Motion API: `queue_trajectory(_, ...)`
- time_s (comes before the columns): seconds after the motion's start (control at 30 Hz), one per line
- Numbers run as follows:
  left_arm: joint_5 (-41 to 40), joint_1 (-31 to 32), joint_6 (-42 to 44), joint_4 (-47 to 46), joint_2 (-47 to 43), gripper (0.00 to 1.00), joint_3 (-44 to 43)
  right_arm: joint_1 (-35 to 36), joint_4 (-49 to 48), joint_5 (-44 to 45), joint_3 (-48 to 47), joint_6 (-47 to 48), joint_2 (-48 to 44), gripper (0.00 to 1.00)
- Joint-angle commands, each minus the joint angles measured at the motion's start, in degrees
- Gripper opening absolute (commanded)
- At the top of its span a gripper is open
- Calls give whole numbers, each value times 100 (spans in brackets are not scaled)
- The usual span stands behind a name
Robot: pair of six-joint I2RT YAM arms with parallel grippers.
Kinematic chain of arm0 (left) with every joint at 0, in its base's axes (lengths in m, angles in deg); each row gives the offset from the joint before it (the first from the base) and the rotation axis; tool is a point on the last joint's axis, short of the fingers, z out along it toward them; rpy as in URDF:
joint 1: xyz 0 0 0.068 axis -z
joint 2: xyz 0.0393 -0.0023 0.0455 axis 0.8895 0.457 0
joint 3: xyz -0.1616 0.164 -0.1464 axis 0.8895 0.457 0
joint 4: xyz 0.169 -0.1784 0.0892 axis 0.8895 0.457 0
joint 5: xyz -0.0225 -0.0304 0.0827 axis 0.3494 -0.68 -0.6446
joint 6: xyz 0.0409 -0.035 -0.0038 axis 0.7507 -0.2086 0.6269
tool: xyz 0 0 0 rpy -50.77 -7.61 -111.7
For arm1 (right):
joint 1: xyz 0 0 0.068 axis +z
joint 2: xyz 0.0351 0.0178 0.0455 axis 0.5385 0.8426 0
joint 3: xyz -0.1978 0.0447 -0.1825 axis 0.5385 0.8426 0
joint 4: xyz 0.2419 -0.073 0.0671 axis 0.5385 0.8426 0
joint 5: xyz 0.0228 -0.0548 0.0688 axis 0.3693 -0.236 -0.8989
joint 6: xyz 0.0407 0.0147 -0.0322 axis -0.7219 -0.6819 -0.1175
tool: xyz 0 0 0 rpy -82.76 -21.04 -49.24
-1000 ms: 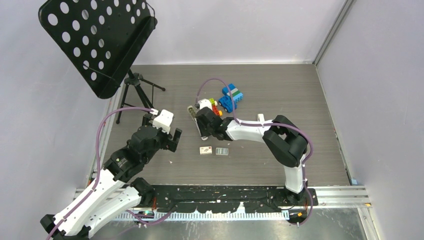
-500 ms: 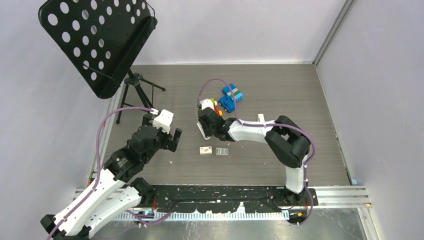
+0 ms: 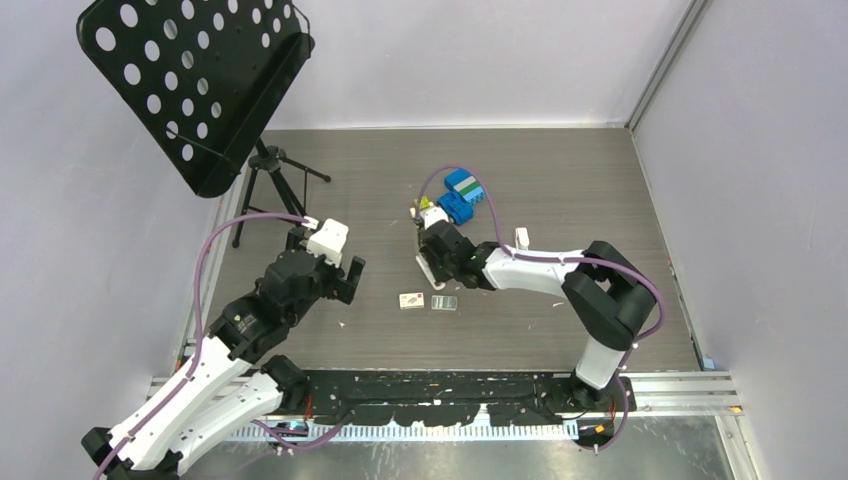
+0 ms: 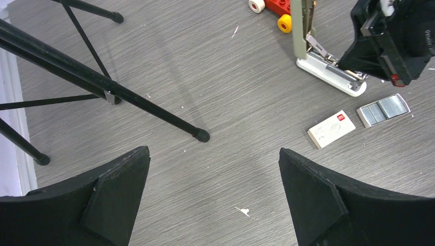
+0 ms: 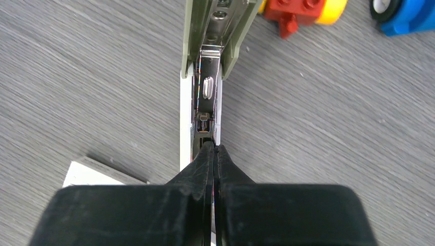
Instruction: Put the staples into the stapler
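Note:
The stapler (image 3: 430,266) lies open on the table, its white base (image 4: 328,76) flat and its grey-green top (image 5: 215,25) swung up. My right gripper (image 5: 213,148) is shut, and its tips meet over the near end of the stapler's metal channel (image 5: 206,97). Nothing shows between its fingers. The staples (image 4: 383,108), silvery strips in a small tray, lie just near-side of the stapler (image 3: 445,302). My left gripper (image 4: 213,169) hangs open over bare table to the left, well away from both.
A whitish box with a red mark (image 4: 332,128) lies beside the staples. A red and yellow toy (image 5: 302,13) and blue blocks (image 3: 463,195) sit beyond the stapler. The black music stand's tripod (image 4: 107,84) stands at left. A small white piece (image 3: 521,237) lies at right.
The right gripper has gone from partly open to shut. It has shifted right and toward the near edge, and the stapler now sits further right. The left arm has not moved.

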State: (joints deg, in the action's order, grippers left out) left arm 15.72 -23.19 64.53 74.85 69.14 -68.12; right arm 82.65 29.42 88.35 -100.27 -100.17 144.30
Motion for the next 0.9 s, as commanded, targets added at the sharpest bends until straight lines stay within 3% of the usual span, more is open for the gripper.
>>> queue_trajectory(0.0,83,-20,-24,-248,31,100,17,-68,229,58,292,247,-433,0)
queue_trajectory(0.37,41,-20,-6,-248,90,100,25,18,42,52,256,387,-351,2)
queue_trajectory(0.73,22,-24,-2,-243,90,100,25,205,493,315,92,149,-658,28)
queue_trajectory(0.87,15,-24,-6,-237,77,100,33,219,753,582,42,-92,-887,33)
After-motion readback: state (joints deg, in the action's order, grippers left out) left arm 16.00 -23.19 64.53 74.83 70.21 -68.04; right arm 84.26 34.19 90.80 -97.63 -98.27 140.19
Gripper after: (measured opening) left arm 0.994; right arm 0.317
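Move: The stapler, hinged open, is already at the right hand's shut fingertips: they sit on its rail, with its middle about 2 cm ahead, 1 cm left and 1 cm below. The white staple box lies about 7 cm back and 4 cm left, the clear staple tray 8 cm back and 2 cm right, both some 2 cm lower; the red toy is roughly 8 cm straight ahead. From the left hand the stapler lies some 16 cm right, 3 cm ahead and 19 cm below. With its shut fingertips still at the rail, the right hand drags the stapler the last 2 cm or so to the right and about 1 cm back, bringing its front end towards the clear staple tray, and then holds almost still. The fingers next part to about a third of their range to release the rail, while the hand eases roughly another 1 cm back and slightly right, its height hardly changing and its wrist rolling about 5 degrees, right side up. ##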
